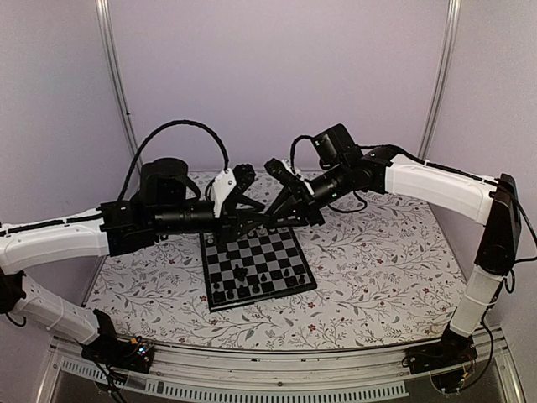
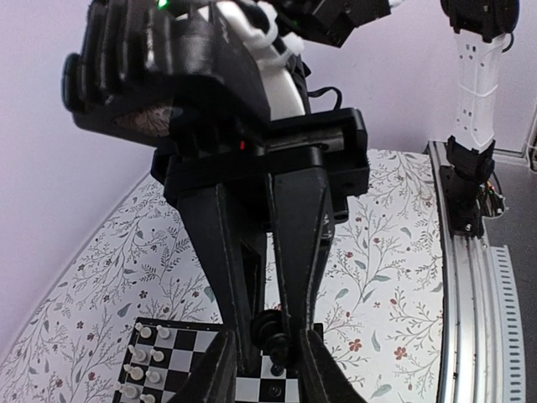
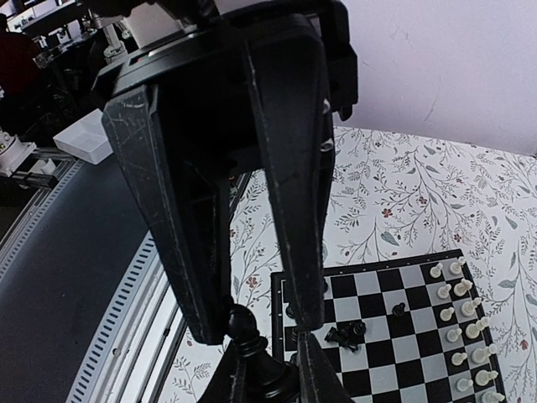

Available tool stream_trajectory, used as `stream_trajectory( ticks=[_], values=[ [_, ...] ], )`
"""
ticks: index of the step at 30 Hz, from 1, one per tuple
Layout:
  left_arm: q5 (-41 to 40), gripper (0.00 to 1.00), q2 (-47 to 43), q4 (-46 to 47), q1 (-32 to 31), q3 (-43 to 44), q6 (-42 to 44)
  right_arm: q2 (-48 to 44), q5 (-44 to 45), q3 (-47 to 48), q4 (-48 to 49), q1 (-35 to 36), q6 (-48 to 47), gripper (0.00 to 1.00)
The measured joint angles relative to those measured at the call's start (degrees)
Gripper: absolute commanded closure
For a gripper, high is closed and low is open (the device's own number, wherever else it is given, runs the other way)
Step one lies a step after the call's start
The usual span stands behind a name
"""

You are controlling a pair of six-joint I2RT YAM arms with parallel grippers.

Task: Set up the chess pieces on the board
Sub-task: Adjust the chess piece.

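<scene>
A black chess piece hangs above the far edge of the board. My right gripper is shut on its base. My left gripper meets it from the other side, open. Its fingers straddle the piece's top, and the head rests against one of them. White pieces line one side of the board. Black pieces stand on the other side, and two lie toppled.
The board sits mid-table on a floral cloth. Both arms meet high over its far edge. A metal rail runs along the near table edge. Lilac walls close in the back and sides.
</scene>
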Motion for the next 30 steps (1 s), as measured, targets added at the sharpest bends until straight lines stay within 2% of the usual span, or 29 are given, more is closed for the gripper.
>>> stream_trajectory(
  ticks=[11, 13, 17, 20, 25, 30],
  values=[
    [0.33, 0.87, 1.49, -1.05, -0.04, 1.81, 0.31, 0.00, -0.92, 0.02, -0.31, -0.33, 0.20, 0.87],
    [0.28, 0.89, 1.68, -1.16, -0.04, 1.92, 0.31, 0.00, -0.85, 0.02, -0.37, -0.35, 0.17, 0.82],
    [0.02, 0.90, 1.90, -1.29, 0.13, 1.99, 0.37, -0.02, -0.17, 0.00, -1.18, -0.35, -0.33, 0.64],
    [-0.63, 0.91, 2.10, -2.84, 0.24, 2.67, 0.39, -0.39, 1.20, -0.24, -1.68, -0.31, -1.20, 0.56],
    [-1.49, 0.91, 2.99, -7.13, 0.35, 5.68, 0.37, -4.57, 5.16, -6.29, -1.90, -1.14, -3.26, 0.51],
    [-2.10, 0.91, 3.37, -11.50, 0.37, 6.14, 0.57, -10.34, 8.74, -17.03, -2.56, -6.10, -5.95, 0.50]
  ],
)
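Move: The black chess piece hangs in the air between my two grippers, still pinched in my right fingers, its middle about 1 cm to the left of and 1 cm above my right hand. From my left hand it is some 2 cm to the right and 1 cm below. Roughly 27 cm below my left hand, the board's middle is about 5 cm ahead and 2 cm left, the heap of black pieces 4 cm ahead and 7 cm left, and the white rows 17 cm ahead and 7 cm left. I hold my left hand nearly still in the air and close its fingers around the end of the black piece that sticks out of my right gripper. Only then do I open my right fingers, let go, and draw that hand off to the right and down, about 7 cm across and 6 cm lower, while my left keeps its pinch and at the very end begins to sink by about 2 cm. ##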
